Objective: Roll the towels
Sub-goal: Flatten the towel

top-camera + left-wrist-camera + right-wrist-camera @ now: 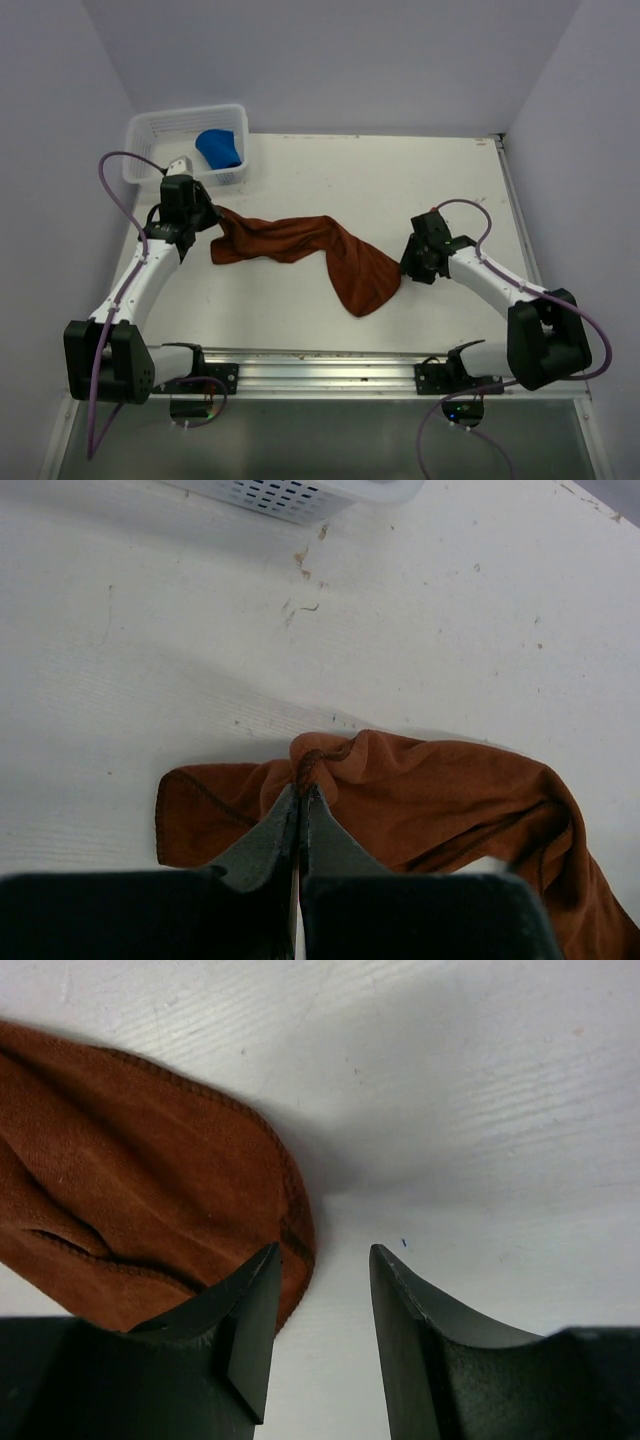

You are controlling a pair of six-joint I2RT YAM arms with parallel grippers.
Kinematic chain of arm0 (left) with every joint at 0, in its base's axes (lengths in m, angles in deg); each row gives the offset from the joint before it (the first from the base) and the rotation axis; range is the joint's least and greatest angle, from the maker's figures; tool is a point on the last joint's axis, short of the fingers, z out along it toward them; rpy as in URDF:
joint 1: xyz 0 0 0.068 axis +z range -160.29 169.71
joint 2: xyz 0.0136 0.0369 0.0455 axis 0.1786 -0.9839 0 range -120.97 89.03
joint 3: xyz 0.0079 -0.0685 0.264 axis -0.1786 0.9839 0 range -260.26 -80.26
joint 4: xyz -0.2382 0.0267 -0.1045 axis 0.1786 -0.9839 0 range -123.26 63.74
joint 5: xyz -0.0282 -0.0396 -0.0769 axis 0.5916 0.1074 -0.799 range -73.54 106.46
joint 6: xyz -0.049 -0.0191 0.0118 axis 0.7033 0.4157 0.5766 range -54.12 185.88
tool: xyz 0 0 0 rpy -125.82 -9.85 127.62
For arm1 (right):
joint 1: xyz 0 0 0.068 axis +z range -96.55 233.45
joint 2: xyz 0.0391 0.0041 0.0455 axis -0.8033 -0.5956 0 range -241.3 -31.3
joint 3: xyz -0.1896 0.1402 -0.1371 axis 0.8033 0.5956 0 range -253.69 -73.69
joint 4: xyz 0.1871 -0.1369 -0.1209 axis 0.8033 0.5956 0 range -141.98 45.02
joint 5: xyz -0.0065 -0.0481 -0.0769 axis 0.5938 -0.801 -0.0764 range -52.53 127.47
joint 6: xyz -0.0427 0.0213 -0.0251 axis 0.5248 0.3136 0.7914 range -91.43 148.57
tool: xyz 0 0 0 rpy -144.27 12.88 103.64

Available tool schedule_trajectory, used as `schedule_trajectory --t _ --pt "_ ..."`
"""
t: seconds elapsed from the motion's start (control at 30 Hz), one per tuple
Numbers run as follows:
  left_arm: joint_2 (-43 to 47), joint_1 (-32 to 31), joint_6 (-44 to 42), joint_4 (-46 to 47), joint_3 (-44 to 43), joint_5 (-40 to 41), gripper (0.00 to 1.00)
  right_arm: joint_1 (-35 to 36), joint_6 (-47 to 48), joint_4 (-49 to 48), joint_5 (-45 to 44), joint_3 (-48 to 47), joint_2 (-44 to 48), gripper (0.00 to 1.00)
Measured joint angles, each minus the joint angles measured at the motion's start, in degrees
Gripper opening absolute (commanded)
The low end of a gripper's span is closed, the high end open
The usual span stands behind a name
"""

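Note:
A rust-brown towel (320, 255) lies crumpled and stretched across the middle of the table. My left gripper (210, 215) is shut on a bunched corner of it (318, 760) at its left end. My right gripper (405, 268) stands open just right of the towel's right end, with the towel's edge and bare table between its fingertips (322, 1252); the towel's hemmed edge (290, 1210) lies against the left finger. A bright blue towel (220, 148) sits crumpled inside the white basket.
The white mesh basket (150, 128) stands at the back left corner, its edge (300, 492) also at the top of the left wrist view. Walls close in on both sides and the back. A metal rail (320, 365) runs along the near edge.

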Motion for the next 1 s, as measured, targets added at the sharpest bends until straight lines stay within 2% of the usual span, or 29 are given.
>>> schedule_trajectory --t 0.1,0.17,0.27,0.3,0.37,0.4,0.43,0.7,1.0 --pt "0.0 0.0 -0.4 0.0 0.0 0.0 0.00 -0.6 0.5 -3.0 1.4 0.0 -2.5 0.46" --pt "0.0 0.0 -0.7 0.0 0.0 0.0 0.00 -0.8 0.8 -4.8 2.0 -0.3 -3.6 0.44" --pt "0.0 0.0 -0.9 0.0 0.0 0.1 0.00 -0.9 1.6 -5.3 1.9 -2.4 -5.6 0.31" --pt "0.0 0.0 -0.9 0.0 0.0 0.1 0.00 -0.9 1.9 -5.4 1.9 -3.1 -6.3 0.23" --pt "0.0 0.0 -1.0 0.0 0.0 0.2 0.00 -0.9 2.1 -5.6 1.7 -4.0 -7.0 0.15" --pt "0.0 0.0 -1.2 0.0 0.0 0.2 0.00 -0.9 2.2 -5.6 1.7 -4.2 -7.2 0.02" --pt "0.0 0.0 -1.4 0.0 0.0 0.3 0.00 -0.9 2.6 -5.6 1.8 -4.3 -7.2 0.00" --pt "0.0 0.0 -3.8 0.1 0.0 0.0 0.00 -0.9 4.7 -1.5 0.6 -7.3 -6.6 0.00" --pt "0.3 0.0 -8.9 0.4 -2.2 -2.1 0.00 -2.1 12.1 6.1 -4.9 -22.7 3.4 0.00"
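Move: The brown towel's right corner lies just off the right hand's open fingers, about 2 cm ahead, 2 cm to the left and some 2 cm below. Of the same towel, the near corner is roughly 8 cm back and 11 cm left of that hand, and the top of the bend about 11 cm ahead and 18 cm left. From the left hand, which already holds the other end raised, the right corner is roughly 39 cm to the right, 8 cm back and 13 cm lower. The right hand skims low and forward about 4 cm, drifting a little left to the brown towel's right corner, shuts its fingers there, then climbs about 15 cm while going on another 4 cm forward and a little right, away from the corner, its closed fingers tipping up some 20 degrees. The left hand keeps its pinch on the towel's raised other end, almost still while the right hand closes, then lifts it about 2 cm at the end with a slight clockwise turn. ##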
